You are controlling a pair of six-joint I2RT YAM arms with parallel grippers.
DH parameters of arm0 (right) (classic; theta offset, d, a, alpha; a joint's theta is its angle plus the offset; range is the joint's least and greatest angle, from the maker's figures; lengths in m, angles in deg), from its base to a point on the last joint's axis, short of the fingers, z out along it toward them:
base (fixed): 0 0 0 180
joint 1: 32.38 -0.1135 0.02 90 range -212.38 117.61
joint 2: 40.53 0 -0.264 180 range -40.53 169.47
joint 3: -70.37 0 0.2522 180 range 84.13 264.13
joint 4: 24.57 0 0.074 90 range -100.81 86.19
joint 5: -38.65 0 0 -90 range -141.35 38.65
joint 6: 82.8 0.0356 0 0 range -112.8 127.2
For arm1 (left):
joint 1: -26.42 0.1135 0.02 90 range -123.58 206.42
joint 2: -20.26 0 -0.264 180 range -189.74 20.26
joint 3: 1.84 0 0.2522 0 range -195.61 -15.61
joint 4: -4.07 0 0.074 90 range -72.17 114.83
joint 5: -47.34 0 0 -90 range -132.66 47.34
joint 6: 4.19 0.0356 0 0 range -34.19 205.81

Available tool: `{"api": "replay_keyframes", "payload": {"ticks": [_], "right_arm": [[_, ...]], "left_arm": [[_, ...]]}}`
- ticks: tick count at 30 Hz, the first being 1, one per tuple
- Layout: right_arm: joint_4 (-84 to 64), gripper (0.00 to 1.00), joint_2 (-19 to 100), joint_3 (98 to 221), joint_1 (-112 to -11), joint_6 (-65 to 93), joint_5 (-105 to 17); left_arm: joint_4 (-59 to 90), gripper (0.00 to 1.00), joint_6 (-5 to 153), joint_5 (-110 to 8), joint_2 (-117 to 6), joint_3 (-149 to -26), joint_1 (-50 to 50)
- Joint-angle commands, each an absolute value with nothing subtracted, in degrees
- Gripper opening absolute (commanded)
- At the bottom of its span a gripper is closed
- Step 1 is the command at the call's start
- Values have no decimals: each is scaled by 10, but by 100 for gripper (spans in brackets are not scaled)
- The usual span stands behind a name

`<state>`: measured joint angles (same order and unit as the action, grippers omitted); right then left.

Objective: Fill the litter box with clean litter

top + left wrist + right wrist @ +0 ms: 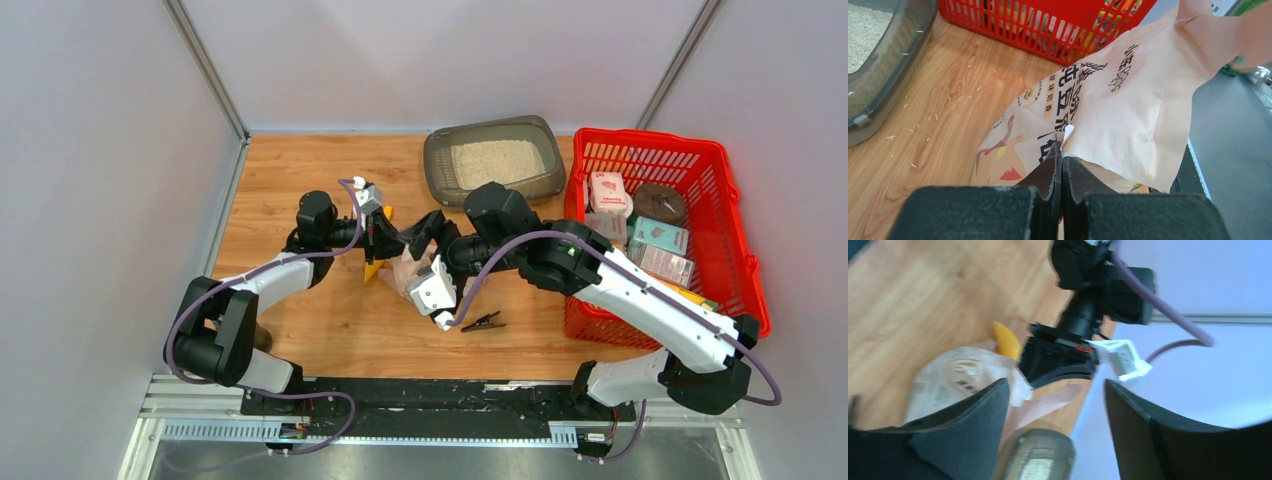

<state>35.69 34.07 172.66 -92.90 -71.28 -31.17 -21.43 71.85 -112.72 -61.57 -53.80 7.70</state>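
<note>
The litter box stands at the back of the table, with pale clean litter lying in it. It also shows at the left of the left wrist view as the litter box holding litter. A beige printed litter bag lies mid-table. My left gripper is shut on the bag's torn top edge. My right gripper stands open just right of it, facing the left gripper, its fingers empty and above the bag.
A yellow scoop lies partly under the bag. A black clip lies on the wood near the front. The red mesh basket with boxes fills the right side. Stray granules dot the wood by the tray.
</note>
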Motion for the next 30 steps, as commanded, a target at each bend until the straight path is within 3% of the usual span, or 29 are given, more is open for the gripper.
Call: {"api": "replay_keyframes", "payload": {"ticks": [1, 2, 6, 14, 21, 25, 30], "right_arm": [[508, 66, 368, 1771, -934, -656, -251], [521, 55, 378, 1780, -929, -637, -241], [559, 39, 408, 1783, -907, -546, -200], [499, 7, 390, 1640, -896, -480, -201], [231, 0, 312, 1441, -903, -370, -302], [132, 0, 315, 1416, -914, -362, -355], [219, 4, 306, 1501, -916, -399, -357]], "left_arm": [[-238, 1, 690, -1149, -615, -569, 80], [-238, 1, 686, -1150, -613, -569, 80], [-234, 1, 685, -1153, -611, -569, 80], [-231, 0, 668, -1156, -615, -576, 81], [-231, 0, 630, -1157, -629, -601, 81], [-234, 0, 616, -1155, -628, -601, 81], [-234, 0, 608, -1148, -624, -597, 81]]}}
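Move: My left hand still pinches the bag's mouth. The bag's middle lies level with it, about 7 cm right and 11 cm below. From my open right hand, the bag's middle is about 8 cm ahead, 2 cm right and 25 cm down. From that hand the black clip lies level, 12 cm right; the yellow scoop 17 cm ahead, 9 cm left; the litter box 36 cm ahead, 15 cm right; all roughly 30 cm below. I drop my right hand about 20 cm towards the base side of the bag, drawing back and right as it sinks, then ease forward a few centimetres at the bottom. On the way I shut the fingers, with nothing seen between them, and tilt the wrist over 30 degrees. My left hand stays and keeps its pinch on the mouth, rolling slightly. ##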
